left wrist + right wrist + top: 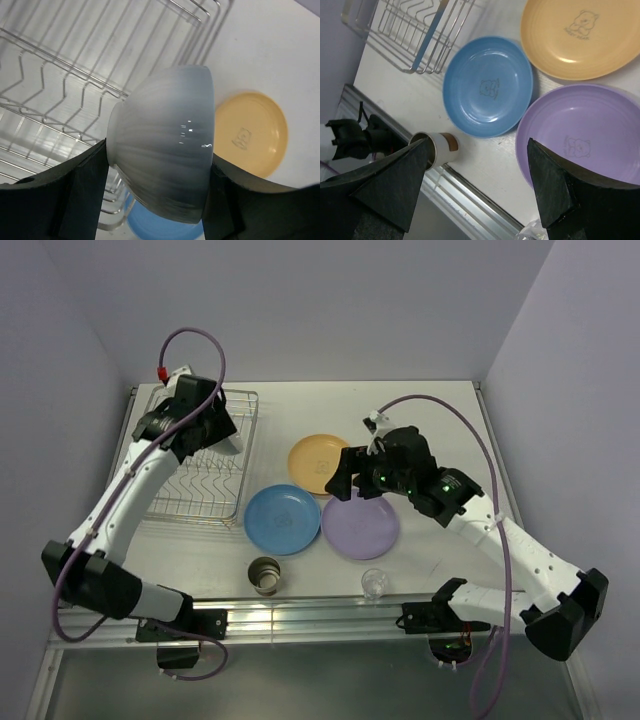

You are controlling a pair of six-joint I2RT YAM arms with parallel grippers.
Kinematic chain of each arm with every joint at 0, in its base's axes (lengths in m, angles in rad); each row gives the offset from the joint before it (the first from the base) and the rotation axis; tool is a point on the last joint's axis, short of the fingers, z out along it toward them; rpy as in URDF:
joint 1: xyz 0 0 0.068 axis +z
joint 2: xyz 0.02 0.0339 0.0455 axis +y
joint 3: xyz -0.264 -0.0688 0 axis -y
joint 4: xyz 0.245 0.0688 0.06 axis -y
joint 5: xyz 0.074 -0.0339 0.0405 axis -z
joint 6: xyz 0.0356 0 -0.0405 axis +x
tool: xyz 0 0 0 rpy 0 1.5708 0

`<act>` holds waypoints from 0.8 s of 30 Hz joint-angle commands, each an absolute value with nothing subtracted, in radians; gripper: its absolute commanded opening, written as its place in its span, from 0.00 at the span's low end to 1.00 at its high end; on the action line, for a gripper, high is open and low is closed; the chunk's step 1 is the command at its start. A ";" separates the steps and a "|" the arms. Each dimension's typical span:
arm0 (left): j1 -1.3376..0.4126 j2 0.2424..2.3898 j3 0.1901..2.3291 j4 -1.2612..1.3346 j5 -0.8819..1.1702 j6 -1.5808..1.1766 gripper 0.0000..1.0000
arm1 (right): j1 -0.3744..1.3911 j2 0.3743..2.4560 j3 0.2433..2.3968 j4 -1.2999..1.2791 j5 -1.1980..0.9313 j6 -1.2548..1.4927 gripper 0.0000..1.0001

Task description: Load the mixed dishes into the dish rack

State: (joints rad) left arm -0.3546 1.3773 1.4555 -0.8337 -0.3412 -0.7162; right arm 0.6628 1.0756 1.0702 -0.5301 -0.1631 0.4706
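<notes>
My left gripper [220,428] [157,165] is shut on the white bowl [165,150] [232,443], holding it tilted on its side above the right part of the dish rack [200,495] [60,75]. My right gripper [347,480] [479,145] hangs open and empty over the plates. On the table lie the blue plate [282,519] [487,85], the purple plate [362,528] [585,135] and the yellow-orange plate [318,462] [580,35]. The silver metal cup [265,575] [440,147] and the small clear glass [374,583] stand near the front edge.
The rack [415,30] sits at the table's left side, close to the left wall. A metal rail [320,612] runs along the front edge, just behind the arm bases. The three plates touch or slightly overlap one another at mid-table.
</notes>
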 commanded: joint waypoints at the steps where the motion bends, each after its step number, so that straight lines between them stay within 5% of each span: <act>1: -0.325 1.471 1.624 -0.801 -0.477 -0.655 0.00 | 0.657 1.112 1.068 -0.468 -0.305 0.468 0.86; 12: -0.207 1.891 2.127 -1.032 -0.580 -0.601 0.00 | 0.657 1.173 1.221 -0.714 -0.405 0.529 0.85; 24: -0.063 1.943 2.032 -0.917 -0.362 -0.661 0.01 | 0.657 1.290 1.511 -0.980 -0.425 0.499 0.84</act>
State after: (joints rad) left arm -0.0753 1.9308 1.9976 -0.9539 -0.4370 -0.6476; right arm 0.6628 1.2610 1.4071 -0.8928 -0.4126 0.5377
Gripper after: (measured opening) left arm 0.011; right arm 0.844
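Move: At the far end of the dish rack lies the place for the bowl already in the left hand: roughly 20 cm ahead, 12 cm left and 17 cm below that hand. The orange plate is some 25 cm to the hand's right and 3 cm farther out, the blue plate 15 cm right and 14 cm back, both about 25 cm down. From the right hand, the rack spot is about 33 cm ahead, 42 cm left and 17 cm down. Reaching out over the dish rack, the left hand carries the bowl forward, then swings more to the left, some 13 cm forward and 11 cm left in all. It rises slightly before sinking about 5 cm, while the wrist turns some 15 degrees counter-clockwise. Partway out its fingers snap shut from wide, no longer holding the bowl. The open, empty right hand draws back about 4 cm, ending slightly higher and tipped further down. ##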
